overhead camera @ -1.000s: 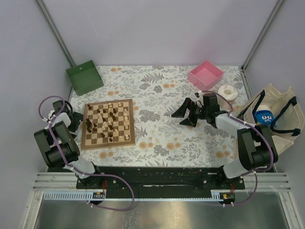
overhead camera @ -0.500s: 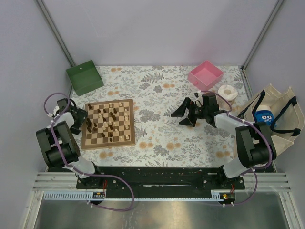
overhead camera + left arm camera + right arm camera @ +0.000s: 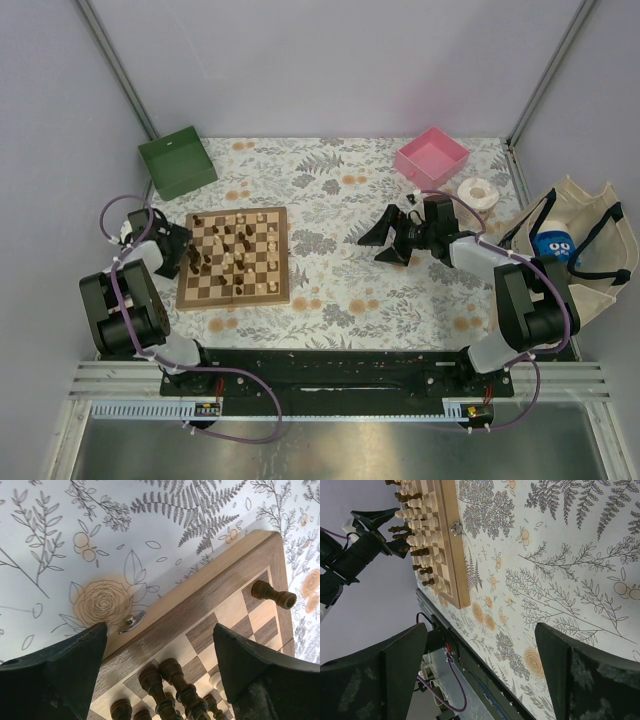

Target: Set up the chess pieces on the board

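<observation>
The board (image 3: 285, 262) lies on the flowered cloth at the left, with dark and pale chess pieces (image 3: 236, 250) standing mixed over most of it. My left gripper (image 3: 181, 250) is open at the board's left edge. In the left wrist view its fingers (image 3: 75, 665) straddle the board's border (image 3: 200, 597). Two tall dark pieces (image 3: 172, 682) stand between them, not gripped. One dark piece (image 3: 272, 594) stands upright near a corner. My right gripper (image 3: 386, 240) hangs open and empty over the cloth at mid-right, and its view shows the board (image 3: 454, 555) far off.
A green box (image 3: 177, 162) stands at the back left and a pink box (image 3: 431, 157) at the back right. A white tape roll (image 3: 479, 190) and a cloth tote bag (image 3: 585, 245) holding a blue object lie at the right edge. A metal latch (image 3: 131, 622) sticks out from the board's side.
My left gripper has moved right to the board's left edge. The board has shifted slightly to the right. The right arm has stayed still.
</observation>
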Tool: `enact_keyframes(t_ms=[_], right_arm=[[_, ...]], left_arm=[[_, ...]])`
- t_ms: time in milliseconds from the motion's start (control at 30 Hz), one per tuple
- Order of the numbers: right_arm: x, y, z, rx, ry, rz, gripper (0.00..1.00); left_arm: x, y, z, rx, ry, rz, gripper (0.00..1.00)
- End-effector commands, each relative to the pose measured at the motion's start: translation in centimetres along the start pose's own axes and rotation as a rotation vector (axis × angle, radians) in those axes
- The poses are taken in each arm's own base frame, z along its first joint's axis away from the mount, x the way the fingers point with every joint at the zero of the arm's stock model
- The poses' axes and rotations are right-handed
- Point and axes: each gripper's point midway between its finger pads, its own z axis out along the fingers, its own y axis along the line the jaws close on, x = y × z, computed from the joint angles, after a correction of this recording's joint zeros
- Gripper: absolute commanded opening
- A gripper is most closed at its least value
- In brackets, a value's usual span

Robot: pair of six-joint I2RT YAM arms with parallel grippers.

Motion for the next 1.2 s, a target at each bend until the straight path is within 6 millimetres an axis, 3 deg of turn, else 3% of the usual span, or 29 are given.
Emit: enact_keyframes(t_ms=[0, 633, 1167], right_arm=[[-0.1, 1.2, 0.0, -0.045, 0.001, -0.042, 0.99], [0.0, 0.8, 0.2, -0.032, 0.009, -0.042, 0.99], [-0.5, 0.0, 2.5, -0.023, 0.009, -0.005, 0.99]], left_arm=[[5.6, 0.7, 0.3, 0.017, 0.194, -0.033, 0.91], [10.0, -1.6, -0.8, 0.103, 0.266, 0.017, 0.9], [14.8, -3.5, -2.7, 0.175, 0.32, 0.133, 0.9]])
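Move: The middle of the chessboard is about 13 cm to the right of my left hand, level with it and some 2 cm lower. The nearest tall dark pieces stand about 3 cm to my left hand's right, and a dark rook stands on the board's far-left corner, roughly 9 cm ahead and 4 cm right. The green box lies some 27 cm ahead and 5 cm left. From my right hand the board's middle is about 35 cm left, level with it and 9 cm lower. I keep my left hand low at the board's left side, one finger still against the edge, and push the board along to the right towards the middle of the table, about 13 cm and gaining speed. At first I also ease nearly 3 cm forward, then draw back about 1 cm. My wrist turns some 15 degrees clockwise on the way; my fingers stay open. ##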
